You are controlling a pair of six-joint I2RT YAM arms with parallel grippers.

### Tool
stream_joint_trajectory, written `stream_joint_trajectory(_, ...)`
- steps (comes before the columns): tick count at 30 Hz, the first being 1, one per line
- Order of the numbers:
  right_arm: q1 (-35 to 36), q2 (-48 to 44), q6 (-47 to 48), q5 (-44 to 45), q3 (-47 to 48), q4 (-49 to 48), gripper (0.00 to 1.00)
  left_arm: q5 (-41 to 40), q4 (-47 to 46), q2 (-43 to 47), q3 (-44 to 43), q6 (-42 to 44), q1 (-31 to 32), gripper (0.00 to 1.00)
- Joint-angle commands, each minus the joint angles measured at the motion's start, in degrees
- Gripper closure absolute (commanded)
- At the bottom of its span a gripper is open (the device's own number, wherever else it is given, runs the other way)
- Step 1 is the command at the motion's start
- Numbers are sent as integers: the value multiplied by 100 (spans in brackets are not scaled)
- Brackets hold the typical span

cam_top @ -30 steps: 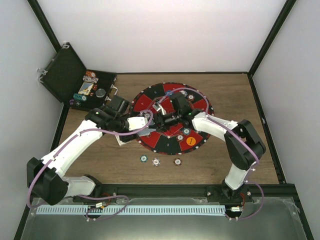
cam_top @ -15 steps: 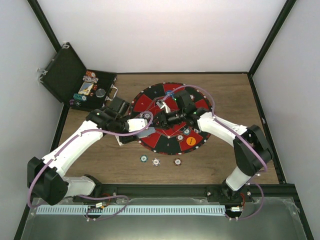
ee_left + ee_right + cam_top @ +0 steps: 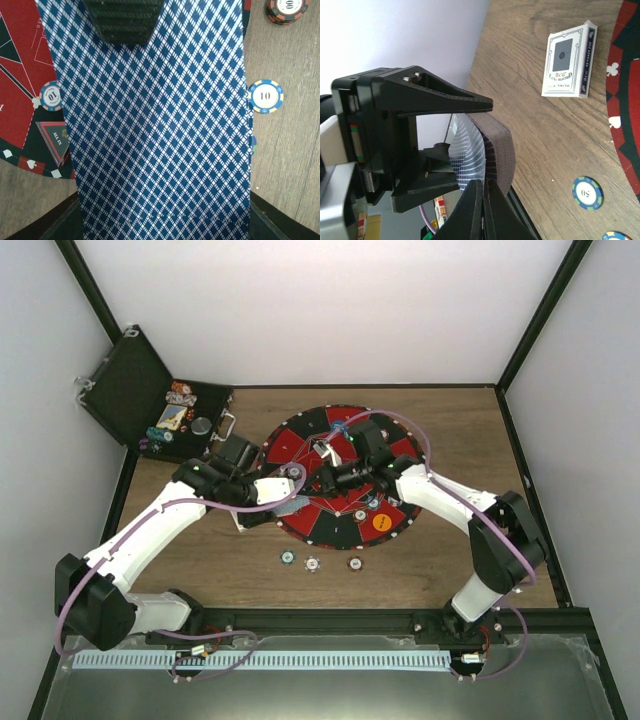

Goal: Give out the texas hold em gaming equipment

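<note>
My left gripper point(image 3: 294, 492) is shut on a deck of playing cards point(image 3: 155, 125) with blue diamond backs, held roughly flat over the mat's left rim. The deck fills the left wrist view. My right gripper point(image 3: 483, 186) is shut on the edge of the top card point(image 3: 467, 150), which bows away from the rest of the deck point(image 3: 499, 150). One of its fingers point(image 3: 125, 20) lies across the card's back. Striped chips lie on the wood point(image 3: 288, 558) point(image 3: 312, 563) point(image 3: 355, 563). An orange button disc point(image 3: 381, 522) rests on the mat.
The round red-and-black mat point(image 3: 296, 443) lies mid-table. An open black case point(image 3: 130, 390) with more chips sits at the far left. A card box point(image 3: 568, 60) lies on the wood beside the mat, under the left arm. Chips point(image 3: 52, 96) point(image 3: 265, 96) point(image 3: 286, 9) flank the deck.
My right gripper has closed onto the top card of the deck. The right arm drew back slightly to the right; the left arm held still.
</note>
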State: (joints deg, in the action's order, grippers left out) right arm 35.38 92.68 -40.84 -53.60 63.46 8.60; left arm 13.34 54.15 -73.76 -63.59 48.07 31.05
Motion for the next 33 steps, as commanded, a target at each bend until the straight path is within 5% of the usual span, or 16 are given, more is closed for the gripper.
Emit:
stream_joint_trajectory(1, -182, -266, 131, -175, 88, 151, 99, -16, 37, 98, 41, 26, -86, 96)
stream_joint_trajectory(15, -1330, 7, 684, -426, 647, 770, 99, 22, 496, 376, 49, 163, -498, 96)
stream_joint_trajectory(23, -1103, 1415, 410, 14, 1617, 504, 99, 81, 884, 780, -14, 185, -651, 96)
stream_joint_trajectory(33, -272, 3957, 326, 741, 4484, 1326, 99, 154, 1047, 870, -21, 196, -715, 96)
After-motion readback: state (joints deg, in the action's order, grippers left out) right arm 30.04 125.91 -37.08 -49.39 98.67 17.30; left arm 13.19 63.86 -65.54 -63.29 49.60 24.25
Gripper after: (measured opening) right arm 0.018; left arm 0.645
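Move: My right hand already pinches a card from the deck in my left. Its destination, the mat's left rim, lies about 17 cm ahead of my right hand, 10 cm left and 19 cm below. On the same level, the All-in triangle is some 4 cm nearer than that spot, and the 10 chip is about 15 cm ahead of my right hand and 4 cm left. From my left hand the rim spot is roughly 20 cm ahead, 1 cm right and 15 cm below. With my right fingers kept shut on the card, I draw it off the deck, rightward about 6 cm while also going forward and slightly up. Then I swing in a curve, on forward and back to the left, sinking about 8 cm towards the mat's left rim. My left hand keeps its grip on the deck and withdraws about 5 cm left and a little back, ending slightly higher. ##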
